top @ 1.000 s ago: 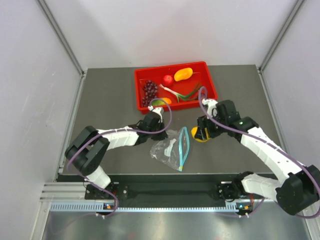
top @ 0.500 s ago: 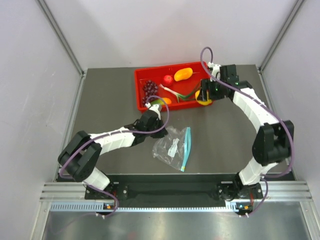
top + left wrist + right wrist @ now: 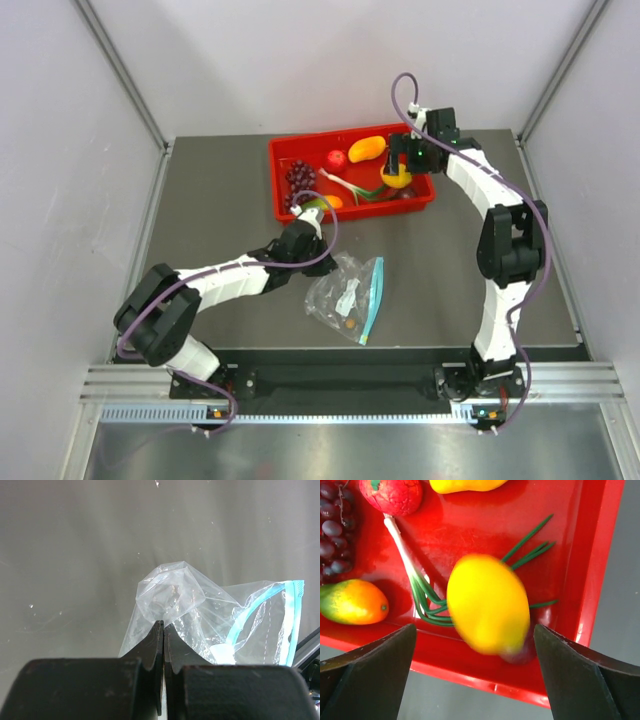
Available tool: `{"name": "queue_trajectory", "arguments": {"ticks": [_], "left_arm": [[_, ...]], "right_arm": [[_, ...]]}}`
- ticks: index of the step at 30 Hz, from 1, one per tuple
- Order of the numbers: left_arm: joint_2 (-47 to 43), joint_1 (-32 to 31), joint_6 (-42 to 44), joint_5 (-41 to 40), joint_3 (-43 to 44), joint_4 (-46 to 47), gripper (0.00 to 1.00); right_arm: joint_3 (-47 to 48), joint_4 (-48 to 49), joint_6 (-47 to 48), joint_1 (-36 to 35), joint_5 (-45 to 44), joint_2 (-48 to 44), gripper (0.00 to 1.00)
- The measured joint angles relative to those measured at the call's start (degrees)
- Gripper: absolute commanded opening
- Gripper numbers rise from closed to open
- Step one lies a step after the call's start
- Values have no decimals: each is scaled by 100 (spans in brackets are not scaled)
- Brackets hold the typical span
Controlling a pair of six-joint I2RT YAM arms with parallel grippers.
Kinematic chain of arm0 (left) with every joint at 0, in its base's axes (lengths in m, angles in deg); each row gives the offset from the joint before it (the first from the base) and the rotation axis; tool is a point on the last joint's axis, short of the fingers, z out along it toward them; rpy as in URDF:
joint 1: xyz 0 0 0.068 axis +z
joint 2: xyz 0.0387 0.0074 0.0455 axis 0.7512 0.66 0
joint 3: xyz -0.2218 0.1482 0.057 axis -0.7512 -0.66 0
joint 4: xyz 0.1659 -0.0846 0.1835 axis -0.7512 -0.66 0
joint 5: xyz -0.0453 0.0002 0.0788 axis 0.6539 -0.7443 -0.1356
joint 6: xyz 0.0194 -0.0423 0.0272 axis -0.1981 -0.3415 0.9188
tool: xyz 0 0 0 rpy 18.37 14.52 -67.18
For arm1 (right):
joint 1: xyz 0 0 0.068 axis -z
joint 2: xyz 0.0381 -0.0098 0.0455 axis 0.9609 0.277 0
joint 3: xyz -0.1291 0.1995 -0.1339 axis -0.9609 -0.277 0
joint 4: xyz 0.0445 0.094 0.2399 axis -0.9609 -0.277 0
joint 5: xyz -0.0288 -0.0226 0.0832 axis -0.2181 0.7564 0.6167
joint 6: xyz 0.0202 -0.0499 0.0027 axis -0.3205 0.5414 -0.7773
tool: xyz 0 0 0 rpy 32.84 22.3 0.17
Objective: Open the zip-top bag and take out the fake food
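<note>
The clear zip-top bag lies crumpled on the grey table, its teal zip strip gaping open. My left gripper is shut on the bag's upper corner. My right gripper hangs open over the right end of the red tray. The yellow lemon is blurred and loose between the wide-apart fingers, touching neither. A dark maroon piece lies under it in the tray. The orange-yellow mango rests at the tray's far side.
The tray also holds a purple grape bunch, a red ball, a spring onion and a small orange-green fruit. Grey walls stand on both sides of the table.
My right gripper carried the lemon from beside the bag up over the tray, then opened and let it go. The left gripper kept its pinch while the bag shifted slightly.
</note>
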Motion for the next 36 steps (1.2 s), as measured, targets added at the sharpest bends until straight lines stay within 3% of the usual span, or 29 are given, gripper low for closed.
{"name": "queue_trajectory", "arguments": {"ticks": [8, 13, 21, 28, 36], "left_arm": [[131, -2, 2, 20, -33, 15, 0], [162, -2, 4, 17, -63, 15, 0], [162, -2, 4, -50, -76, -11, 0], [168, -2, 4, -52, -74, -13, 0], [341, -2, 2, -46, -66, -46, 0]], "right_arm": [[-686, 260, -37, 72, 219, -439, 100], [-1493, 214, -2, 76, 310, -1436, 97], [-3263, -55, 85, -68, 562, -3338, 83], [-4706, -533, 98, -977, 446, -3856, 78], [-5139, -435, -96, -1797, 444, -3864, 77]]}}
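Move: The small orange ball left in the bag lies roughly 38 cm back from the open right hand, 10 cm to its left and 14 cm lower; the bag's blue-edged mouth is some 32 cm back and 6 cm left of that hand, 13 cm down. The lemon, already released, is about 5 cm straight below it. From the left hand, shut on the bag's closed end, the ball is about 12 cm back, 5 cm right and 6 cm below. Back towards its base, almost 30 cm, the empty right hand swings from the red tray to the bag, first rising about 5 cm, then coming down to finish lower than it began, beside the mouth. It drifts some 4 cm left, turns about 20 degrees counter-clockwise and tips further down, fingers narrowing a little but staying well open. The left hand keeps its pinch on the bag and sinks nearly 3 cm. ##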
